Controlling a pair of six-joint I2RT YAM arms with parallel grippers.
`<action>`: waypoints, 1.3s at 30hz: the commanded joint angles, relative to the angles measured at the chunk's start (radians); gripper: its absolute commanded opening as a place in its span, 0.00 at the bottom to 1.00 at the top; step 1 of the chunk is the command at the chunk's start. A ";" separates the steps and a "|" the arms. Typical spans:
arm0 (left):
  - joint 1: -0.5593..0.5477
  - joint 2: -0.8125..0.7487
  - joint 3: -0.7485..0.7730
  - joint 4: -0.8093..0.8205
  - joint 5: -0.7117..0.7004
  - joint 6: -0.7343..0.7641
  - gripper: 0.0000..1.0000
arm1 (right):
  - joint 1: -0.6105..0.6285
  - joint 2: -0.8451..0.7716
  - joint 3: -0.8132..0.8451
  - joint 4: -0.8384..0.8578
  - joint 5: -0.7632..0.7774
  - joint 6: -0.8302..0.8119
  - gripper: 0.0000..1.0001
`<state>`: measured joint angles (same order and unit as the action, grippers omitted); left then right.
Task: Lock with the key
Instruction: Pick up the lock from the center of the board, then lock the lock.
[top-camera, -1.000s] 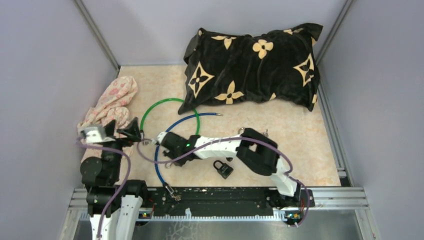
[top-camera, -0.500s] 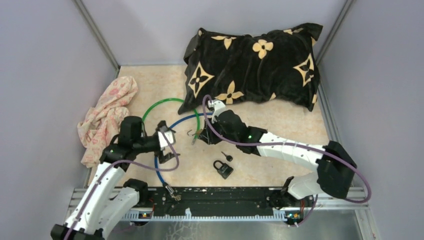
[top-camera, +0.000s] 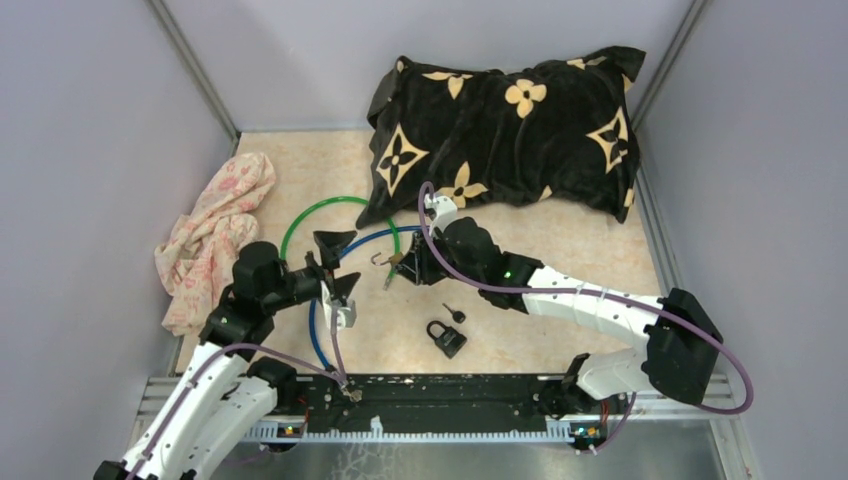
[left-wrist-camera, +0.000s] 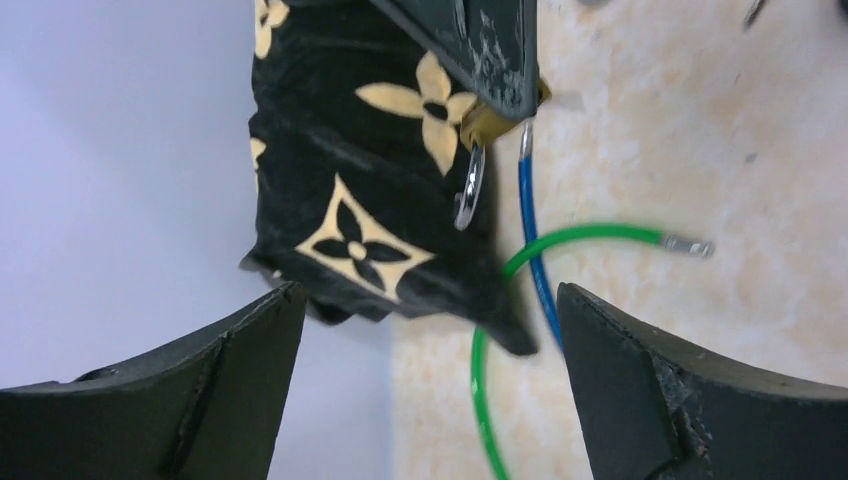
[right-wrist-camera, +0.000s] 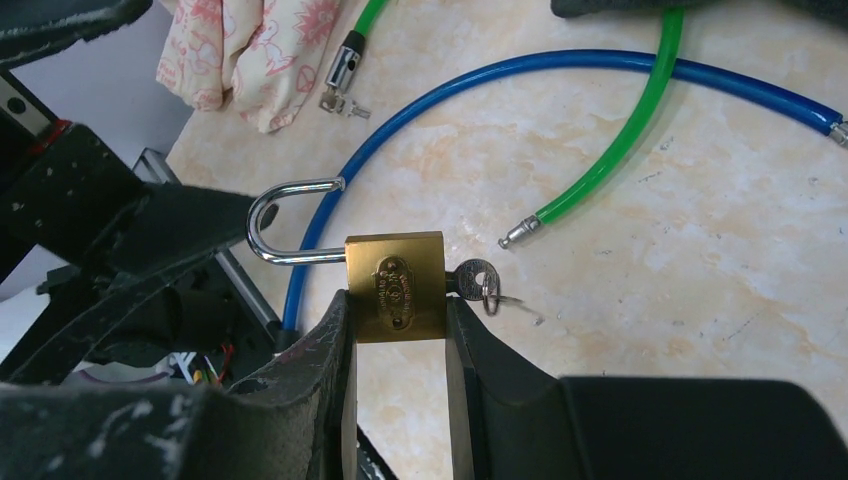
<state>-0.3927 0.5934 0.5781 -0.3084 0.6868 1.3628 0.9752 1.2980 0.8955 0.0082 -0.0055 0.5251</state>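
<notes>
A brass padlock (right-wrist-camera: 395, 285) is clamped between the fingers of my right gripper (right-wrist-camera: 397, 310). Its silver shackle (right-wrist-camera: 290, 222) stands open and points left. A small key (right-wrist-camera: 478, 277) sticks out of its other end. In the top view this padlock (top-camera: 398, 262) hangs above the middle of the floor in the right gripper (top-camera: 405, 265). My left gripper (top-camera: 335, 265) is just left of it, open wide and holding nothing. In the left wrist view, the left gripper (left-wrist-camera: 430, 340) faces the silver shackle.
A black padlock (top-camera: 446, 337) and a loose dark key (top-camera: 453, 314) lie near the front. A blue cable (top-camera: 315, 330) and a green cable (top-camera: 300, 222) loop across the floor. A black pillow (top-camera: 510, 130) fills the back. A floral cloth (top-camera: 215, 235) lies left.
The right arm has risen with the brass padlock. The left arm has reached out toward it, turned its wrist and opened its jaws wider.
</notes>
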 joint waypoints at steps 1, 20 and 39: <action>-0.002 0.041 0.106 -0.160 -0.140 0.329 0.99 | 0.006 -0.006 0.051 0.060 -0.026 0.018 0.00; -0.006 0.223 0.285 -0.423 0.145 0.282 0.96 | 0.007 -0.001 0.076 0.059 -0.042 0.005 0.00; -0.208 0.292 0.247 -0.206 -0.090 -0.113 0.47 | 0.007 -0.015 0.092 0.049 -0.041 -0.016 0.00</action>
<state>-0.5789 0.8639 0.8032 -0.5228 0.6872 1.2972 0.9752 1.3136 0.9253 0.0059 -0.0471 0.5220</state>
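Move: The small brass lock, its open shackle pointing left, sits between the right gripper's fingertips. From the left gripper its body is about 8 cm right, 1 cm back and 2 cm below. The green hose tip lies on the table, some 6 cm to the left gripper's right and 5 cm ahead; the black key is roughly 20 cm right and 1 cm back, the black lock 18 cm right and 7 cm back, all about 22 cm below. Lift the left gripper about 7 cm, bring it back down, then reach right towards the brass lock's shackle, ending some 5 cm right and 2 cm back. Roll its forward side up on the lift, then down, some 35 degrees in all, and close the fingers about halfway around the shackle. Keep the right gripper nearly still, still pinching the lock. ##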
